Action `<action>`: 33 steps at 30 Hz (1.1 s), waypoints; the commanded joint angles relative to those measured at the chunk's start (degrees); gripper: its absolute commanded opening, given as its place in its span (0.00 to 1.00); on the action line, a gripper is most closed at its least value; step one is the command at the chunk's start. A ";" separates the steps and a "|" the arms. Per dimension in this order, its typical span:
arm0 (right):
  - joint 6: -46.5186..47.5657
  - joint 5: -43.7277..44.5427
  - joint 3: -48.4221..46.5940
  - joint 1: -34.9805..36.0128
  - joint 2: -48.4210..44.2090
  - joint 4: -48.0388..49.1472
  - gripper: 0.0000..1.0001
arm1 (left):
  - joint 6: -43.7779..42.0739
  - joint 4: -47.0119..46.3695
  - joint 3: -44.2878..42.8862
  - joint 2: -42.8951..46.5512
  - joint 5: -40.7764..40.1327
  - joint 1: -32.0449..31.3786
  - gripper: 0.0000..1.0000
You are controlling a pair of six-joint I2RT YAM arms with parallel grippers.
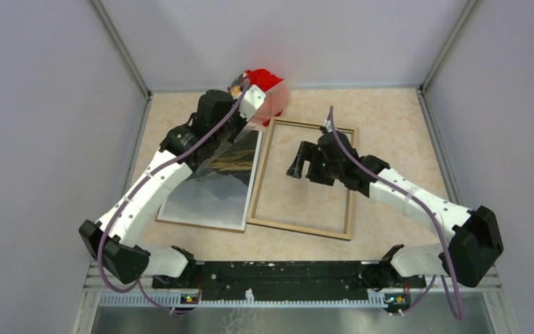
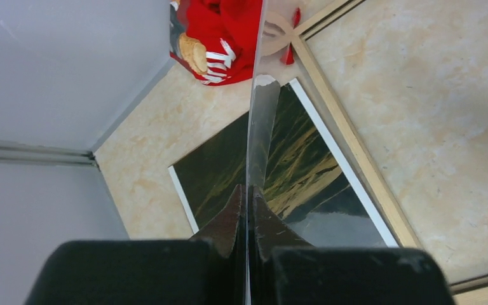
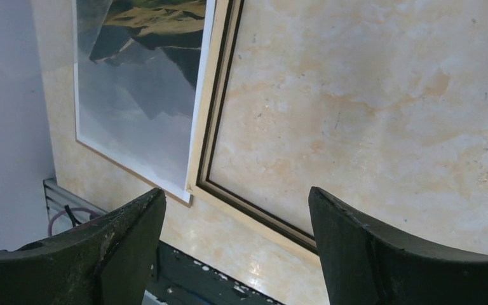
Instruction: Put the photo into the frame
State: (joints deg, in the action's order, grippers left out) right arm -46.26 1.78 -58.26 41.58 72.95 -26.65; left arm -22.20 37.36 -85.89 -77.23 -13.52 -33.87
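The photo (image 1: 212, 188), a dark mountain print with a white edge, lies flat on the table to the left of the frame (image 1: 299, 229). The frame lies wood side up with bare table inside it. My left gripper (image 2: 251, 197) is shut on a thin clear sheet (image 2: 262, 127), which shows edge-on and stands up over the photo's (image 2: 305, 171) far end beside the frame's rail (image 2: 349, 133). In the top view the sheet (image 1: 272, 104) is a pale blur near the left gripper (image 1: 247, 122). My right gripper (image 3: 236, 194) is open and holds nothing. It hovers (image 1: 306, 167) over the frame's (image 3: 208, 108) inside, near the middle.
A red cloth bundle (image 1: 264, 83) lies at the back by the wall, just beyond the frame's far left corner, and appears at the top of the left wrist view (image 2: 225, 38). Grey walls close in the table on three sides. The black base rail (image 1: 278, 275) runs along the near edge.
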 commanded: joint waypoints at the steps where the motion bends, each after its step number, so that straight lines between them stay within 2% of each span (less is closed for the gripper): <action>1: -1.08 -5.31 1.59 -1.84 1.47 5.72 0.83 | 2.05 -2.01 2.81 2.62 6.41 -0.12 0.00; 5: -5.46 -8.03 8.21 -4.16 -0.56 11.95 0.84 | 7.25 1.22 9.39 -0.34 24.16 -0.26 0.00; 8: -10.36 -9.61 15.32 -5.47 -4.07 17.67 0.85 | 11.06 2.83 11.68 -5.38 32.15 -0.40 0.02; 9: -12.20 -10.05 17.85 -5.88 -5.61 19.58 0.85 | 11.93 3.65 11.81 -7.97 34.30 -0.44 0.05; 11: -15.48 -10.00 22.95 -6.56 -9.06 22.82 0.86 | 13.00 6.26 11.09 -11.64 39.02 -0.46 0.31; 12: -17.05 -9.73 26.05 -6.89 -10.84 24.31 0.86 | 13.54 6.87 10.89 -13.00 41.40 -0.43 0.38; 15: -21.07 -10.17 32.35 -8.21 -13.81 30.58 0.88 | 15.53 6.68 11.11 -14.26 46.98 -0.48 0.53; 17: -23.69 -11.24 35.66 -8.92 -12.98 35.15 0.88 | 16.37 5.50 11.58 -13.60 49.13 -0.47 0.56; 23: -28.36 -12.90 38.65 -9.21 -4.07 47.09 0.88 | 16.10 5.43 12.47 -12.65 49.74 -0.40 0.54; 27: -29.02 -12.60 37.57 -9.14 1.51 49.35 0.88 | 15.13 8.28 8.34 -13.05 45.98 0.94 0.59; 30: -29.81 -11.80 37.38 -9.14 3.28 50.72 0.87 | 12.84 7.88 4.31 -13.30 40.35 5.48 0.62; 33: -30.65 -11.00 37.22 -8.87 4.99 52.58 0.85 | 9.79 6.18 -0.02 -16.79 36.36 15.29 0.64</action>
State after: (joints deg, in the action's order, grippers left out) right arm -75.24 -10.57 -19.57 32.71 76.01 20.29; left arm -8.82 45.95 -79.40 -92.14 29.89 -28.95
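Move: The left hand holds the clear sheet about 31 cm above the table; the frame it is being brought to has its middle some 22 cm to the right and about level, with its left rail only 8 cm to the right. The photo's middle lies about 7 cm left and 2 cm back, the red cloth roughly 22 cm ahead and 8 cm right. From the open right hand, the frame's middle is about 7 cm ahead and 17 cm below. The left hand swoops down some 19 cm, also back and right towards the frame's left rail, tipping its fingers about 50 degrees downward and opening to let go of the clear sheet, then eases forward about 4 cm and slightly up. The right hand, fingers still wide, sinks about 12 cm inside the frame, rolling its left side up and turning slightly clockwise. ##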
